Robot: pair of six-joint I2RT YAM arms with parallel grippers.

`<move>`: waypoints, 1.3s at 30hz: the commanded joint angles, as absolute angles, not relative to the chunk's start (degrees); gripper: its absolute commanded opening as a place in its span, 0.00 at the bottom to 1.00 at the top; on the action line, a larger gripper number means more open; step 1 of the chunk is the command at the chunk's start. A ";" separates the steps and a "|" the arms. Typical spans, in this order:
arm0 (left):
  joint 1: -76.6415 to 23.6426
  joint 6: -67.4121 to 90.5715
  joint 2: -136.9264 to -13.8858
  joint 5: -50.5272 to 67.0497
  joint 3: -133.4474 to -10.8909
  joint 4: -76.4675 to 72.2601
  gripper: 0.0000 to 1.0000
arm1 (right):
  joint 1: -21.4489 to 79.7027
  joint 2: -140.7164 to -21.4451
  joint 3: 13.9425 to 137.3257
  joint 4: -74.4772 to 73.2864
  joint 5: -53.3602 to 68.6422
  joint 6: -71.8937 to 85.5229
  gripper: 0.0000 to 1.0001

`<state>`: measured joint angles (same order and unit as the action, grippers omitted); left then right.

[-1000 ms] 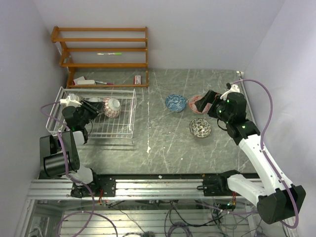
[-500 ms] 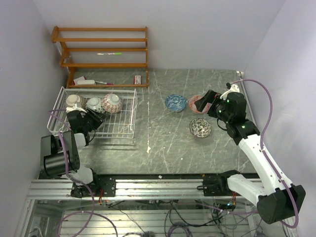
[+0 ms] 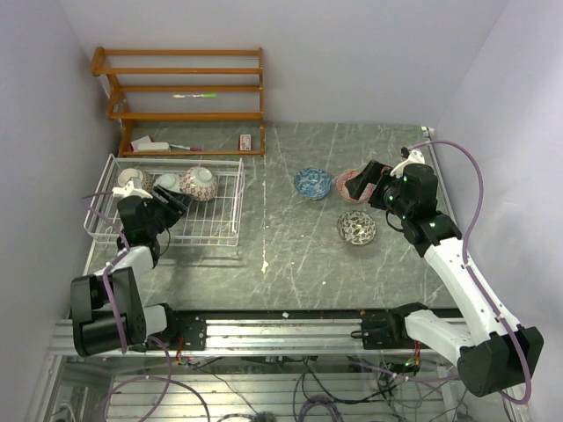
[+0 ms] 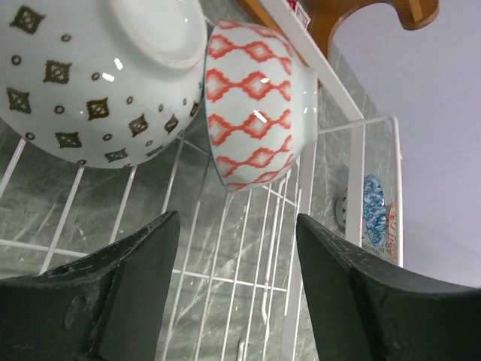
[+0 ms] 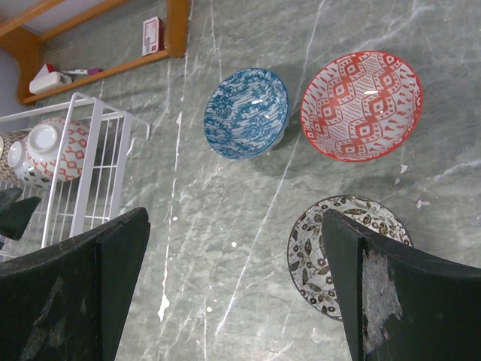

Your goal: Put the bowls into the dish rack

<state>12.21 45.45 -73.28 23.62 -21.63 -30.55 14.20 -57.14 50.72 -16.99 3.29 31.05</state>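
Note:
Three bowls stand on edge in a row at the back of the white wire dish rack [image 3: 239, 204]: a pale one [image 3: 130, 178], a brown-diamond one [image 3: 167, 183] and a red-diamond one [image 3: 201, 184]. In the left wrist view the brown-diamond bowl [image 4: 90, 75] and the red-diamond bowl [image 4: 255, 105] lean together above the rack wires [image 4: 353, 188]. My left gripper [image 3: 179, 202] [image 4: 237, 218] is open and empty just in front of them. On the table lie a blue bowl [image 3: 313, 183] [image 5: 248, 113], a red bowl [image 3: 345, 180] [image 5: 361, 105] and a black-and-white bowl [image 3: 356, 227] [image 5: 346, 252]. My right gripper [image 3: 362, 180] [image 5: 234, 218] hovers open over them.
An orange-brown wooden shelf unit [image 3: 185, 97] stands against the back wall behind the rack, with small items on its lowest board. A purple cable loops off the right arm near the right wall.
The left gripper let go of the red-diamond bowl, which now stands in the rack's row, then opened wider and drew back toward the near left. The right arm has not moved.

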 commanded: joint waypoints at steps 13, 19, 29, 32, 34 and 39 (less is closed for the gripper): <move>3.22 37.59 -63.41 7.96 -36.65 -8.22 0.90 | 13.97 -58.17 50.36 -14.27 4.75 30.37 0.99; -5.04 31.41 -68.70 -2.57 -45.52 -0.49 0.93 | 13.90 -57.99 50.13 -13.91 4.94 30.07 0.99; -15.85 23.41 -81.67 -19.17 -57.31 3.99 0.99 | 13.87 -57.70 49.26 -13.82 4.65 29.36 1.00; -18.47 21.54 -84.45 -23.61 -59.58 5.00 0.98 | 13.85 -57.95 49.14 -13.59 4.81 29.19 1.00; -19.82 20.44 -86.01 -27.05 -61.22 5.71 0.98 | 13.83 -58.20 49.00 -13.38 4.84 29.18 1.00; -22.53 17.98 -89.35 -34.07 -64.06 7.63 0.96 | 13.83 -58.85 48.40 -12.54 5.19 29.18 1.00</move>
<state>-20.64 21.34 -87.46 -24.43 -60.73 6.15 14.20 -58.30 49.39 -14.44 4.69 29.78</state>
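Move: The white bowl with red patterns leans in the rack about 5 cm ahead of the empty left hand, 5 cm to its right and a few centimetres lower. The white bowl with dark diamonds is some 5 cm ahead and 4 cm left of the hand; the rack's right rim runs about 15 cm to the hand's right, level with it. From the idle right hand the red-patterned bowl lies roughly 39 cm left, straight across, and 16 cm lower. Lift the left gripper clear of the red-patterned bowl by about 10 cm, swinging forward and right over it. Then sink roughly 5 cm towards the rack space just right of that bowl, having gone some 7 cm forward and 7 cm right in all. Roll the wrist about 45 degrees, left side rising, while spreading the already parted fingers fully, and ease to a stop above the rack, still empty. ##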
